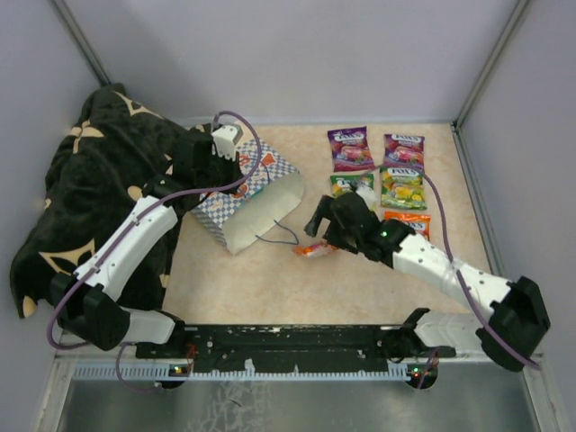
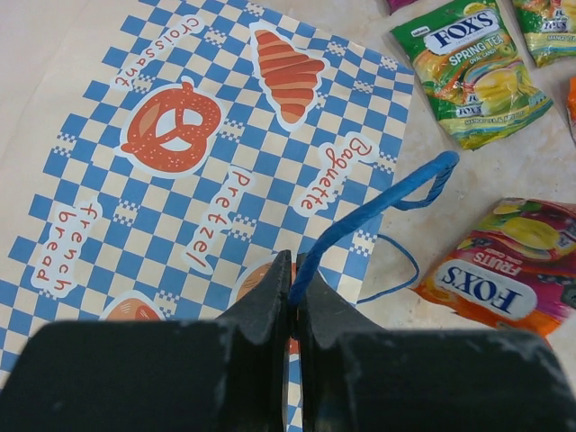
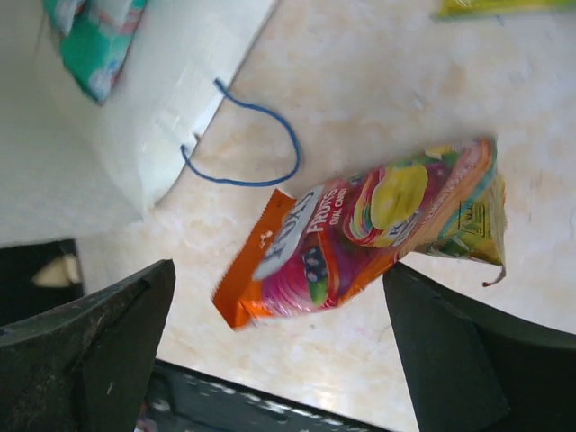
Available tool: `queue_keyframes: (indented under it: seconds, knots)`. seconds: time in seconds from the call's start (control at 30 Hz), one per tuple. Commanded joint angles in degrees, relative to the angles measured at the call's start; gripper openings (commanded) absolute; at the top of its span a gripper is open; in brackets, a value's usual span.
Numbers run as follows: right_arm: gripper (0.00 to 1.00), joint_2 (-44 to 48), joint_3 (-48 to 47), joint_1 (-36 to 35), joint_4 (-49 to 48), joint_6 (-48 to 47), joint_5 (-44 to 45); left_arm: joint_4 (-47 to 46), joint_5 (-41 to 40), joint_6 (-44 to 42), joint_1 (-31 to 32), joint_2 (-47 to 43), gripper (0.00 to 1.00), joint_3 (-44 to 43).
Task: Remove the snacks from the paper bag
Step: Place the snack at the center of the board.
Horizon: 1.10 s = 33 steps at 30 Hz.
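Observation:
The paper bag [image 1: 255, 191], blue-and-white checkered, lies on its side with its mouth towards the near right. My left gripper [image 2: 294, 301] is shut on its blue cord handle [image 2: 378, 202]. Just right of the bag's mouth, my right gripper [image 3: 279, 346] stands open. An orange-red snack packet [image 3: 360, 229] is falling towards the table between and beyond its fingers, touching neither. A teal packet [image 3: 94, 40] shows inside the bag's cream interior. Several other snacks lie at the back right: two purple [image 1: 349, 148], two green-yellow [image 1: 401, 187] and one orange [image 1: 407, 222].
A black patterned blanket [image 1: 81, 198] is heaped along the left wall behind the left arm. The bag's second blue cord handle [image 3: 261, 157] trails on the table by its mouth. The black base rail [image 1: 297, 340] runs along the near edge.

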<state>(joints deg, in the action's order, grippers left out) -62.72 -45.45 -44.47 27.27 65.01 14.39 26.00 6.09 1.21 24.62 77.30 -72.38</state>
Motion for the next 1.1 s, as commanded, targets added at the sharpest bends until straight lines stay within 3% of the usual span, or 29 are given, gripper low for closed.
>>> queue_keyframes:
  seconds: [0.0,0.07,0.17,0.33,0.43,0.63,0.87,1.07]
  knots:
    - [0.99,-8.8,-13.6,-0.4,7.6,-37.8,-7.8,0.4,0.9,-1.1,-0.4,0.3,0.10,-1.6]
    - [0.99,-11.9,-17.3,-0.3,13.4,-47.9,-9.4,0.5,0.9,-1.2,-0.4,0.2,0.11,-1.7]
    - [0.99,-13.2,-21.3,0.6,18.9,-54.7,-11.4,0.6,1.0,-1.3,-0.4,0.1,0.11,-1.7]
    - [0.99,-11.0,-24.7,2.7,17.7,-58.2,-16.8,0.7,0.8,-1.5,-0.4,-0.3,0.11,-1.8]
    - [0.99,-12.0,-25.2,3.7,17.2,-65.7,-22.9,0.7,1.0,-1.6,-0.4,-0.3,0.11,-1.9]
    - [0.98,-25.6,-26.9,3.7,18.8,-79.2,-30.4,0.7,1.8,-1.6,-0.4,-0.4,0.11,-1.9]
    - [0.97,-39.3,-30.0,3.2,16.2,-81.8,-29.7,0.6,1.6,-1.7,-0.3,-0.4,0.12,-1.7]
    - [0.99,-39.5,-22.4,2.1,8.0,-72.6,-21.3,0.7,0.7,-2.1,-0.4,-0.5,0.12,-1.6]
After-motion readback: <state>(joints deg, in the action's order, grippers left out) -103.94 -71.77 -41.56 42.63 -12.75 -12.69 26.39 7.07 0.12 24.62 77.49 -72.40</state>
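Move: Just below the right hand's open fingers is the orange snack packet, already free, about 9 cm down, 3 cm to the left and 1 cm back. The paper bag's middle is roughly 20 cm left and 12 cm ahead of this hand. The near green packet lies some 15 cm ahead and 5 cm to the right. From the left hand, the orange packet is about 14 cm back, 18 cm right and 19 cm down. Swivelling the wide-open right gripper some 75 degrees counter-clockwise and tipping its fingers to point steeply down, the arm first keeps nearly in place, bobbing a couple of centimetres above the orange packet. Then it drops about 13 cm, easing slightly left, until the fingertips come close over the packet, still wide open; contact can't be told. ##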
